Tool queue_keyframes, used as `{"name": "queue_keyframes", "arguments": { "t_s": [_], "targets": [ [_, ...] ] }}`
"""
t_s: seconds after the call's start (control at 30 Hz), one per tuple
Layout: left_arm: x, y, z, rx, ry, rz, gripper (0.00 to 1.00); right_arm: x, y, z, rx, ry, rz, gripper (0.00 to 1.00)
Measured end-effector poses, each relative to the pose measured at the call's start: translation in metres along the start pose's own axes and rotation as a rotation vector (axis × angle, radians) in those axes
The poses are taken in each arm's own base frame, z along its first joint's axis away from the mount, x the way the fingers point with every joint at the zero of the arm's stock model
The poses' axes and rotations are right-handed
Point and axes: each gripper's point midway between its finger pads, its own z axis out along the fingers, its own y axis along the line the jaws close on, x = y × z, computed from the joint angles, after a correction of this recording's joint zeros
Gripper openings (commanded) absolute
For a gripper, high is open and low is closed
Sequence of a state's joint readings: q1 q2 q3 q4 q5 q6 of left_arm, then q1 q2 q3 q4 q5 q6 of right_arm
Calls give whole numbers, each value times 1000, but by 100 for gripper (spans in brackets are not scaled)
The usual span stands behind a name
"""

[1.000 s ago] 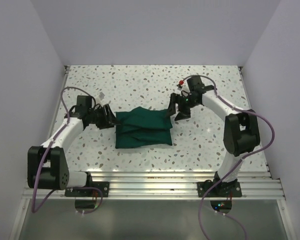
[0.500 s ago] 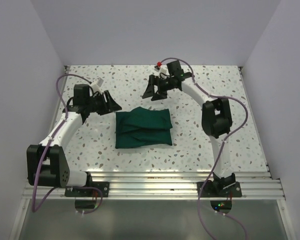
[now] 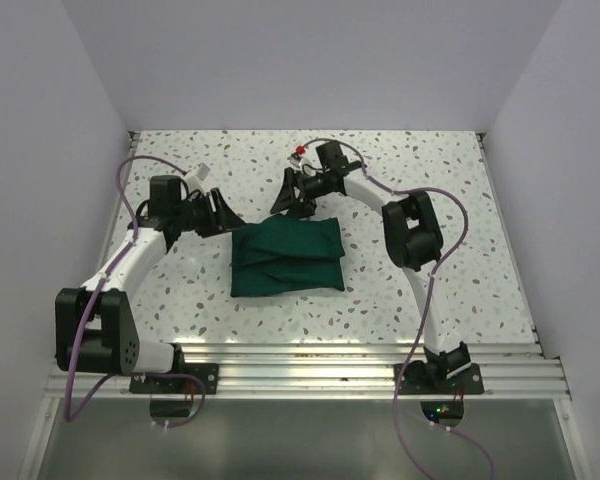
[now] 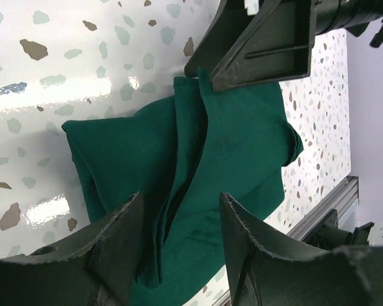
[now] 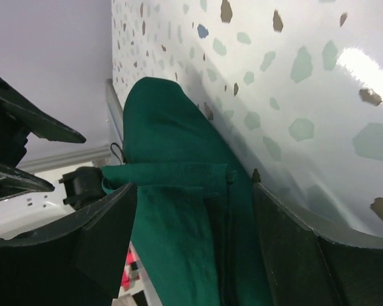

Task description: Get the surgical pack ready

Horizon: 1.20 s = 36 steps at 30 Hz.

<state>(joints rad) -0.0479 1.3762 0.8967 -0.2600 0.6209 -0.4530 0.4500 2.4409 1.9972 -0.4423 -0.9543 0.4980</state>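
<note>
The surgical pack [image 3: 287,258] is a dark green fabric bundle, folded into a rough rectangle, lying mid-table. My left gripper [image 3: 223,212] hovers open just beyond the pack's far-left corner, nothing between its fingers. My right gripper [image 3: 283,199] is open just behind the pack's far edge, pointing left and empty. In the left wrist view the layered folds of the pack [image 4: 230,146] lie beyond the left gripper [image 4: 179,213], and the right gripper's fingers [image 4: 262,44] sit at its far side. The right wrist view looks along the pack [image 5: 172,217] past the open right gripper [image 5: 195,197].
The speckled white tabletop [image 3: 430,200] is walled at the back and on both sides. A metal rail [image 3: 310,360] carrying both arm bases runs along the near edge. The right arm's elbow [image 3: 412,225] stands over the table just right of the pack.
My right arm has swung from the pack's right corner round to its far edge, now further left. My left gripper has risen a little near the pack's far-left corner.
</note>
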Motion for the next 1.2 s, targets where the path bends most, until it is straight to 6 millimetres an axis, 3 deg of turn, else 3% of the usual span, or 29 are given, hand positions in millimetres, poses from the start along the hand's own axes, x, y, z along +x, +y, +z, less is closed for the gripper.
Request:
{"name": "queue_keyframes", "arguments": {
  "t_s": [0.13, 0.37, 0.73, 0.93, 1.1, 1.2],
  "targets": [
    [-2, 1, -1, 2, -6, -1, 55, 12, 1, 6, -38, 26, 56, 68],
    [-4, 3, -2, -3, -13, -6, 55, 16, 15, 2, -68, 15, 61, 61],
    [-6, 7, -5, -11, -18, -15, 54, 24, 73, -23, -125, -4, 2, 45],
    [-7, 4, -9, -9, -28, -10, 54, 44, 69, -19, -109, 36, 10, 36],
    [-9, 1, -12, -6, -39, -3, 55, 61, 65, -12, -90, 81, 13, 11],
    [-10, 0, -14, -4, -44, 1, 54, 79, 64, -11, -78, 112, 28, 6]
  ]
}}
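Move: The green drape's loose far flap lies right at the right gripper's open fingers, its middle about 3 cm back and 1 cm below, level left to right. The drape bundle's middle is some 13 cm back and 2 cm lower; its far left corner sits about 14 cm left and 5 cm back, its far right corner about 16 cm right and 3 cm back. From the left gripper, the flap is roughly 14 cm right, level fore and aft, and 5 cm below. Draw the right gripper back over the drape bundle by about 9 cm, taking the far flap along. Lift as you go, to some 7 cm above where you began, then dip about 3 cm towards the cloth. Bring the wide-open fingers together on the way until they are nearly shut, pinching a small peak of drape at their tips. ##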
